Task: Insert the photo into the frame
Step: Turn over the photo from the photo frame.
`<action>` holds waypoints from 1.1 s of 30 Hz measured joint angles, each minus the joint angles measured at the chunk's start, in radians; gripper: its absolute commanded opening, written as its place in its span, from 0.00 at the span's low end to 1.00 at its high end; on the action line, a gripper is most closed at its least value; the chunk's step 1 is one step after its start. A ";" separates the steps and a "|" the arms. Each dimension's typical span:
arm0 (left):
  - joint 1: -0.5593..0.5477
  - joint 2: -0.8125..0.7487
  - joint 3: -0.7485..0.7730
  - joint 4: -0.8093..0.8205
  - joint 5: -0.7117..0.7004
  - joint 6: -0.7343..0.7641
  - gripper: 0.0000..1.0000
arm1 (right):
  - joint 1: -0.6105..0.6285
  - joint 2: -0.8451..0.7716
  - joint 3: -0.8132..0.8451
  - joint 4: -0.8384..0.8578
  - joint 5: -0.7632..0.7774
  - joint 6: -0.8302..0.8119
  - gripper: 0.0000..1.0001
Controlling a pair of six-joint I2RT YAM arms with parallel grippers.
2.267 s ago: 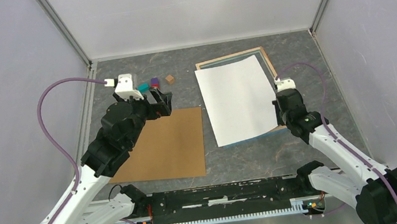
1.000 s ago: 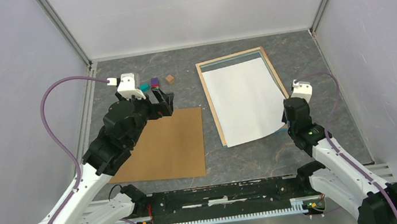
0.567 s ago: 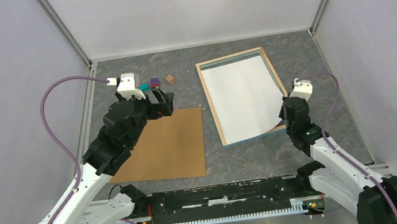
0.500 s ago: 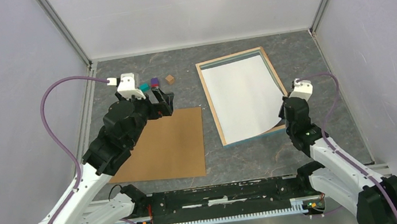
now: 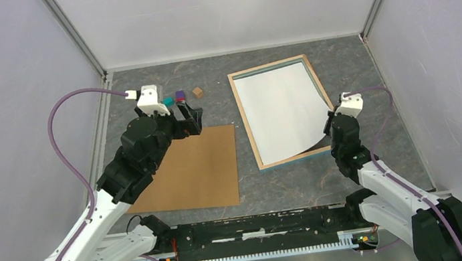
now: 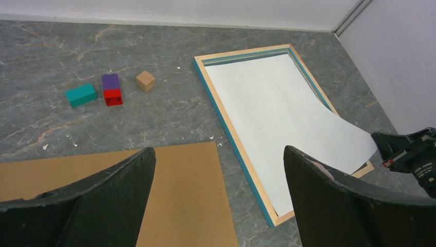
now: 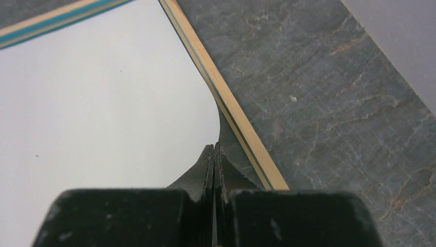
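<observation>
The photo [image 5: 280, 110] lies white back up inside the frame [image 5: 245, 118], which lies with its pale wood back up and a teal edge showing. The photo's near right corner curls up off the frame's rail. My right gripper [image 5: 331, 132] is shut on that corner; in the right wrist view the right gripper [image 7: 213, 149] pinches the sheet [image 7: 103, 103] just inside the frame's right rail [image 7: 241, 123]. My left gripper [image 6: 218, 150] hangs open and empty above the table, left of the frame [image 6: 226, 128] and the photo [image 6: 277, 118].
A brown backing board [image 5: 196, 169] lies flat left of the frame, under the left arm. A teal block [image 6: 80, 95], a purple and red block [image 6: 111, 89] and a small wooden cube [image 6: 145, 81] sit at the far left. Grey walls close three sides.
The photo lay askew across the frame; the right gripper has drawn it to the right, and it now sits square within the rails. The left arm has not moved.
</observation>
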 measured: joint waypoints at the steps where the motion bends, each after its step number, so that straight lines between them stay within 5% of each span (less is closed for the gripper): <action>1: 0.000 0.001 0.000 0.000 0.000 0.000 1.00 | 0.000 0.000 0.000 0.023 0.001 -0.010 0.00; 12: 0.008 0.016 0.000 0.000 0.000 0.000 1.00 | 0.000 0.005 -0.063 0.212 -0.050 -0.062 0.00; 20: 0.013 0.023 0.000 0.000 0.007 -0.001 1.00 | 0.000 -0.123 -0.182 0.167 -0.134 -0.041 0.02; 33: 0.013 0.029 0.000 0.000 0.026 -0.008 1.00 | 0.000 -0.018 0.052 -0.266 -0.172 -0.086 0.72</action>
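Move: The right hand already pinches the photo's raised near-right corner; the frame's near-right corner lies about 6 cm to its right, 5 cm back and some 7 cm below. The photo's middle is roughly 12 cm ahead and 12 cm to its left, and the middle of the frame's near rail about 7 cm left and 7 cm back, both about as far below. From the left hand, that frame corner lies some 46 cm to the right, about level with it, 27 cm below. Still pinching the photo's corner, the right hand lifts a centimetre or two while the fingers tilt slightly up, then draws back and sinks about 5 cm over the near end of the frame, easing about 2 cm left and turning some 10 degrees counter-clockwise. Low down, the shut fingers open to a bit over half and end the pinch, the hand tipping about 20 degrees downward and rising slightly at the last, with the right finger still close by the corner. ##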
